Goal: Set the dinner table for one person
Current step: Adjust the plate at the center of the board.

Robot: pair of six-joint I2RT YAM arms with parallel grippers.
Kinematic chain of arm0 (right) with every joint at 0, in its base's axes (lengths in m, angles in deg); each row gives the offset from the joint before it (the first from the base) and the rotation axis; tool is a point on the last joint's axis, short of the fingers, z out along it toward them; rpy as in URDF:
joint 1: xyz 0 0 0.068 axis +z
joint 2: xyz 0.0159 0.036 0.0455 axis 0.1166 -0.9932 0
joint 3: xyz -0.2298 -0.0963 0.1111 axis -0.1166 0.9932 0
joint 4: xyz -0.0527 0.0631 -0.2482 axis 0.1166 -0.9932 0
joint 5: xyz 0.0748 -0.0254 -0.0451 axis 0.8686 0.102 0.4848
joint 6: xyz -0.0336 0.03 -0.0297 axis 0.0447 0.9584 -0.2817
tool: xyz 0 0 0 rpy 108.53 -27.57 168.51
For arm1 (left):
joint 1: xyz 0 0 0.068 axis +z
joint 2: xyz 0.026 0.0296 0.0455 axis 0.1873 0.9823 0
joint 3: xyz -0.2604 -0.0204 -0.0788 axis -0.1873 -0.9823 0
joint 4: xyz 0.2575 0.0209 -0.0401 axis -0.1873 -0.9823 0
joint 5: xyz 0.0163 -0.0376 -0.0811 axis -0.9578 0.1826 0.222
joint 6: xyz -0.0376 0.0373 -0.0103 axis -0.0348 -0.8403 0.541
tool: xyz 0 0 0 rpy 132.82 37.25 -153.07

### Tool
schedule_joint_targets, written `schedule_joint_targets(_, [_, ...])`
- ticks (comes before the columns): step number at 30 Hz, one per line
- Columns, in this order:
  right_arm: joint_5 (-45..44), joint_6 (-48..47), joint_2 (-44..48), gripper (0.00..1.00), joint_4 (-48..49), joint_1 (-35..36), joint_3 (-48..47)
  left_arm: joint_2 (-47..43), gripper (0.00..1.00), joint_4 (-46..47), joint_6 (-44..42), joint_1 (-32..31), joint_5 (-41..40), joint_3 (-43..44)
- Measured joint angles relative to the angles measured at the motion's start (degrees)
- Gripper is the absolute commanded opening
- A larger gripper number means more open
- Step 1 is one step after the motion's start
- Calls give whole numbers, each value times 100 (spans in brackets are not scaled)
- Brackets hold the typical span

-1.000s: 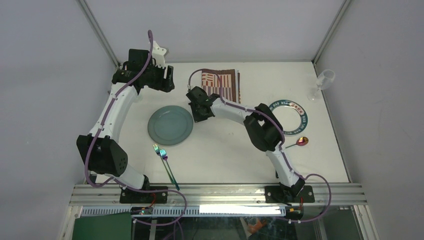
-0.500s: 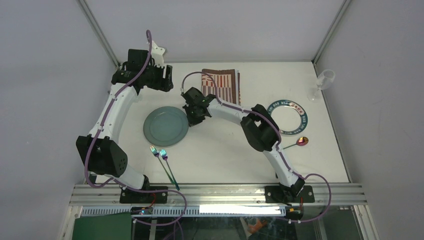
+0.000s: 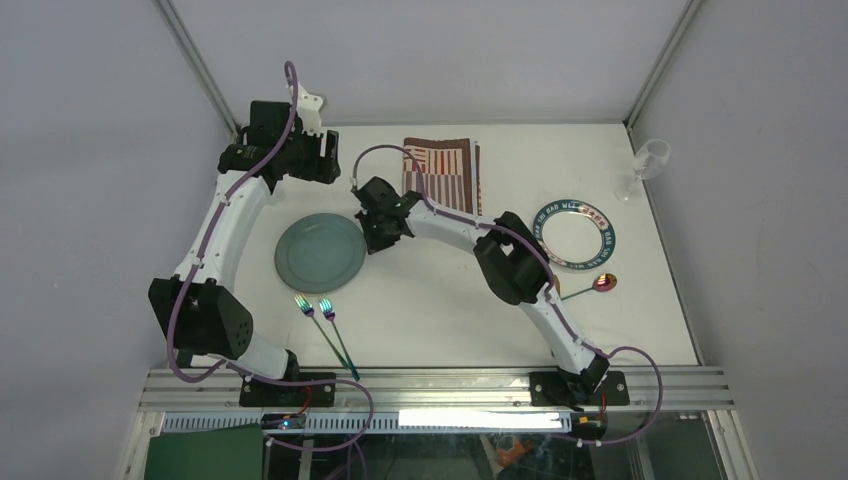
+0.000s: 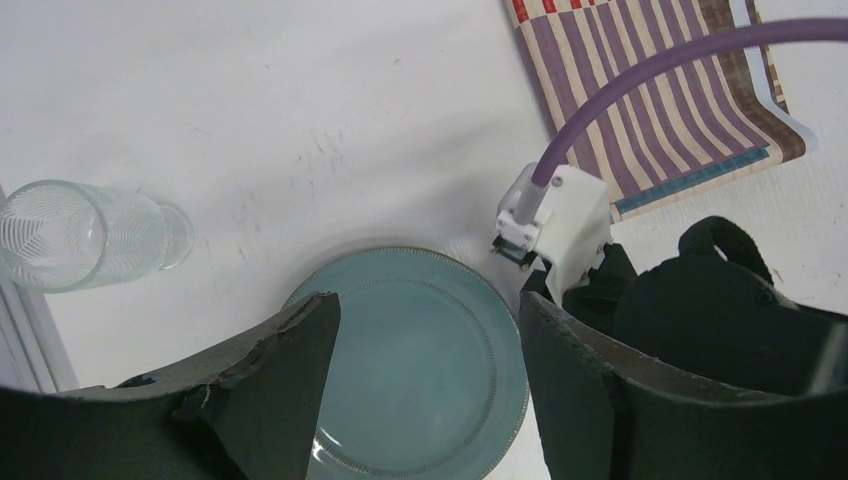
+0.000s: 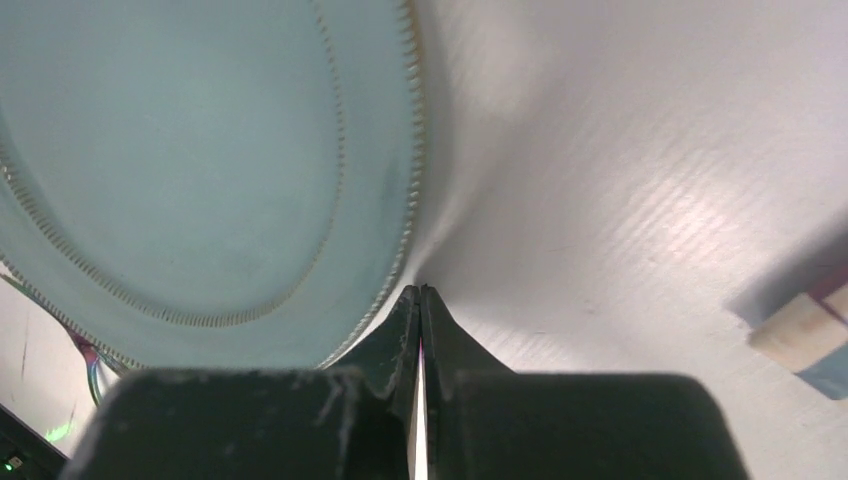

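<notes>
A round teal plate [image 3: 320, 253] lies flat on the white dinner table [image 3: 450, 310], left of centre. My right gripper [image 3: 369, 241] is shut with nothing in it, its tips low on the table against the plate's right rim. In the right wrist view the shut tips [image 5: 418, 291] touch the plate's [image 5: 200, 150] beaded edge. My left gripper [image 3: 333, 163] hangs open above the back left of the table. The left wrist view looks down between its open fingers [image 4: 428, 306] onto the plate [image 4: 420, 370], well below them.
A striped placemat [image 3: 441, 166] lies at the back centre. At the right lies a white plate with a dark lettered rim [image 3: 607, 240], with a spoon [image 3: 603, 283] in front of it. A stemmed glass [image 3: 648, 160] stands back right. Two forks [image 3: 325, 318] lie near the plate. A clear ribbed glass [image 4: 80, 235] is at the far left.
My shut right gripper has moved left, pushing the teal plate left across the table. The two fork heads have spread apart, one shifted left. The left gripper stayed open, shifting slightly.
</notes>
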Motion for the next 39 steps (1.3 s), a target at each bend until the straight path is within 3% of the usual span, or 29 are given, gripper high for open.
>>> schedule_joint_targets(15, [120, 315, -127, 0, 103, -581, -153, -92, 71, 83, 4, 0, -7, -105])
schedule_joint_targets(39, [1558, 254, -603, 0, 299, 361, -636, -129, 74, 94, 9, 0, -20, -179])
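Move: Nearly touching the right hand's shut fingertips is the rim of the big green plate, whose middle lies about 10 cm to the hand's left, 2 cm back and roughly 1 cm below. The left fork lies some 20 cm back and 9 cm left of the hand, the right fork 21 cm back and 6 cm left, and the striped mat about 13 cm ahead and 16 cm right. From the left hand the plate is some 10 cm back, 3 cm right and 23 cm down. Swinging away first, the right hand, fingers shut and low over the table, goes about 5 cm forward and 3 cm right, clear of the plate. Then it turns round and sweeps roughly 10 cm back and 10 cm left, tilting and turning some counter-clockwise, until its fingertips bear on the rim's near-right part and push the plate left. ##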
